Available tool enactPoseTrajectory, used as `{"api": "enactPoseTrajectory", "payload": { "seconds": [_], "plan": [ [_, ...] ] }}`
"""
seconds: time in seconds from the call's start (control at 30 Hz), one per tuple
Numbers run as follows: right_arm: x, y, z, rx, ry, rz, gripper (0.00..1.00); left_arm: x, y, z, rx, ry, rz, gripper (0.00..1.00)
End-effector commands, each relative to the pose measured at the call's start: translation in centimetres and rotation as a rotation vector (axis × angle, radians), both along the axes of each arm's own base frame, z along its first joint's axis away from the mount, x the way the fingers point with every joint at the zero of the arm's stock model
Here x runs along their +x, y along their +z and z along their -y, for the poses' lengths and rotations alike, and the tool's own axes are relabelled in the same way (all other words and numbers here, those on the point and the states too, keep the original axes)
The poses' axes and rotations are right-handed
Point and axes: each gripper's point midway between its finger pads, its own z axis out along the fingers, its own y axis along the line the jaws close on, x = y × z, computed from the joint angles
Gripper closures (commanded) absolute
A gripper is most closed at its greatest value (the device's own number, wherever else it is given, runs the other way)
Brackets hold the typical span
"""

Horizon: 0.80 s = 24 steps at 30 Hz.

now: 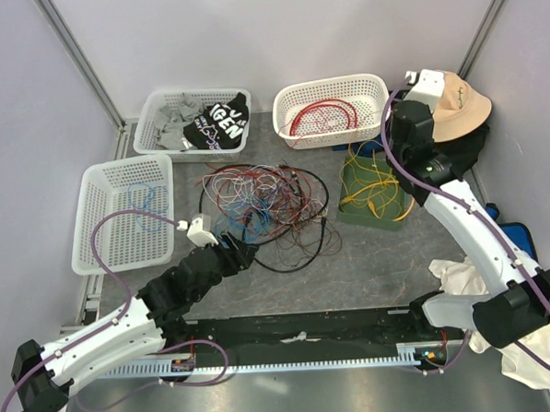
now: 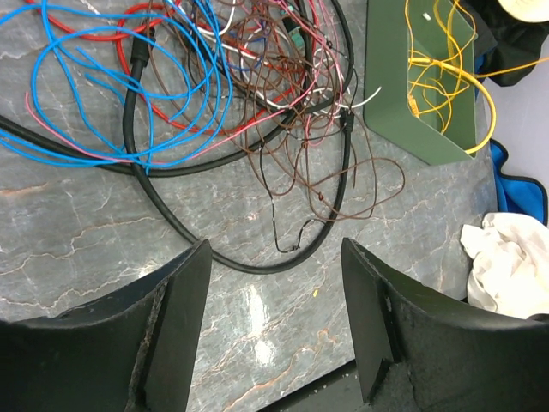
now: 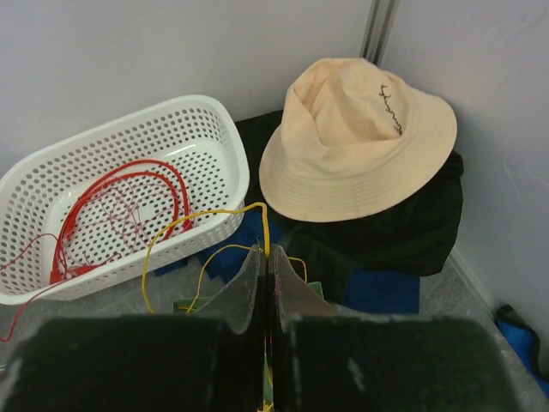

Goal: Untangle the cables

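Note:
The cables [image 1: 266,202] lie in a loose tangle of blue, red, brown, white and black at the table's middle. My left gripper [image 2: 274,249] is open just in front of that heap at its near left edge [image 1: 239,252], nothing between its fingers. A thick black cable's loop [image 2: 257,267] curves past its fingertips, blue cables [image 2: 129,77] further back. My right gripper [image 3: 267,251] is shut on a yellow cable [image 3: 206,214], lifted above the green tray [image 1: 349,211] that holds more yellow cable [image 1: 373,184].
A white basket [image 1: 329,91] with a red coil stands at the back. Another basket [image 1: 161,138] holds clothes. A third [image 1: 96,225] at the left holds blue cable. A beige hat [image 1: 459,104] lies on dark cloth back right, a white cloth [image 1: 458,275] near right.

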Motion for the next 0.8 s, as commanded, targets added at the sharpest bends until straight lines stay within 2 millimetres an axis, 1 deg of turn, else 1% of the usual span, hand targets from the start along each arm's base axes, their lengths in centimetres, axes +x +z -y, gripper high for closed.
{"api": "enactPoseTrajectory", "payload": {
  "seconds": [0.0,0.03,0.07,0.13,0.17,0.2,0.23,0.27,0.33,0.37,0.43,0.47,0.53,0.57,0.67,0.73,0.77],
  "plan": [
    [-0.5,-1.5,-0.1,0.081,0.008,0.037,1.00,0.1,0.3,0.1,-0.060,0.023,-0.009,0.32],
    [-0.6,-2.2,-0.1,0.082,0.007,0.027,1.00,0.1,0.1,0.1,-0.057,0.024,-0.014,0.32],
    [-0.7,-3.8,-0.1,0.079,0.005,-0.002,1.00,0.0,0.0,0.1,-0.056,0.024,-0.017,0.32],
    [-1.2,-5.1,0.0,0.100,0.003,-0.011,1.00,-0.1,-0.2,0.2,-0.063,0.022,-0.025,0.32],
    [-1.5,-7.0,0.0,0.098,0.003,-0.046,1.00,-0.1,-0.3,0.3,-0.062,0.019,-0.027,0.32],
    [-1.8,-7.5,0.0,0.112,0.008,-0.047,1.00,-0.1,-0.3,0.4,-0.066,0.015,-0.028,0.32],
    [-2.1,-8.4,-0.2,0.133,0.009,-0.057,1.00,-0.1,-0.3,0.4,-0.067,0.014,-0.028,0.32],
    [-2.6,-10.0,-0.2,0.138,0.012,-0.085,1.00,-0.1,-0.4,0.5,-0.064,0.011,-0.031,0.33],
    [-3.1,-12.1,-0.5,0.151,0.026,-0.130,1.00,-0.1,-0.3,0.6,-0.069,0.008,-0.030,0.33],
    [-3.6,-13.7,-0.5,0.160,0.021,-0.162,1.00,-0.1,-0.2,0.7,-0.071,0.008,-0.028,0.33],
    [-4.1,-15.5,-0.7,0.171,0.035,-0.200,1.00,-0.1,-0.2,0.8,-0.071,0.002,-0.028,0.33],
    [-4.6,-17.1,-0.6,0.172,0.028,-0.233,1.00,-0.1,-0.3,0.8,-0.071,0.002,-0.028,0.33],
    [-4.7,-18.5,-0.7,0.175,0.027,-0.257,1.00,-0.1,-0.4,0.9,-0.075,0.001,-0.027,0.33],
    [-4.7,-19.9,-0.8,0.171,0.024,-0.290,1.00,-0.1,-0.6,0.9,-0.073,-0.001,-0.030,0.33],
    [-4.3,-21.8,-1.1,0.166,0.018,-0.346,1.00,-0.2,-0.9,1.1,-0.066,-0.011,-0.042,0.33],
    [-3.9,-22.4,-1.2,0.168,0.011,-0.361,1.00,-0.3,-1.2,1.2,-0.062,-0.017,-0.048,0.33],
    [-3.6,-23.3,-1.0,0.165,0.003,-0.387,1.00,-0.3,-1.3,1.1,-0.063,-0.016,-0.049,0.33]
  ]
}}
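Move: My right hand holds the thin yellow cable high up. The green box it belongs in lies almost straight below, some 33 cm down, about 2 cm back and 4 cm left. The white basket with the red cables stands about 20 cm ahead and 10 cm left, the beige hat about 18 cm ahead and 15 cm right, the cable tangle some 28 cm left and 2 cm back. From my left hand the box is about 18 cm ahead, 29 cm right and 10 cm lower. I bring my right hand steadily down towards the green box, about 22 cm, easing back some 5 cm as it sinks. My closed fingers keep their pinch on the yellow cable, and I tip them about 20 degrees further down so that they end low over the box. ##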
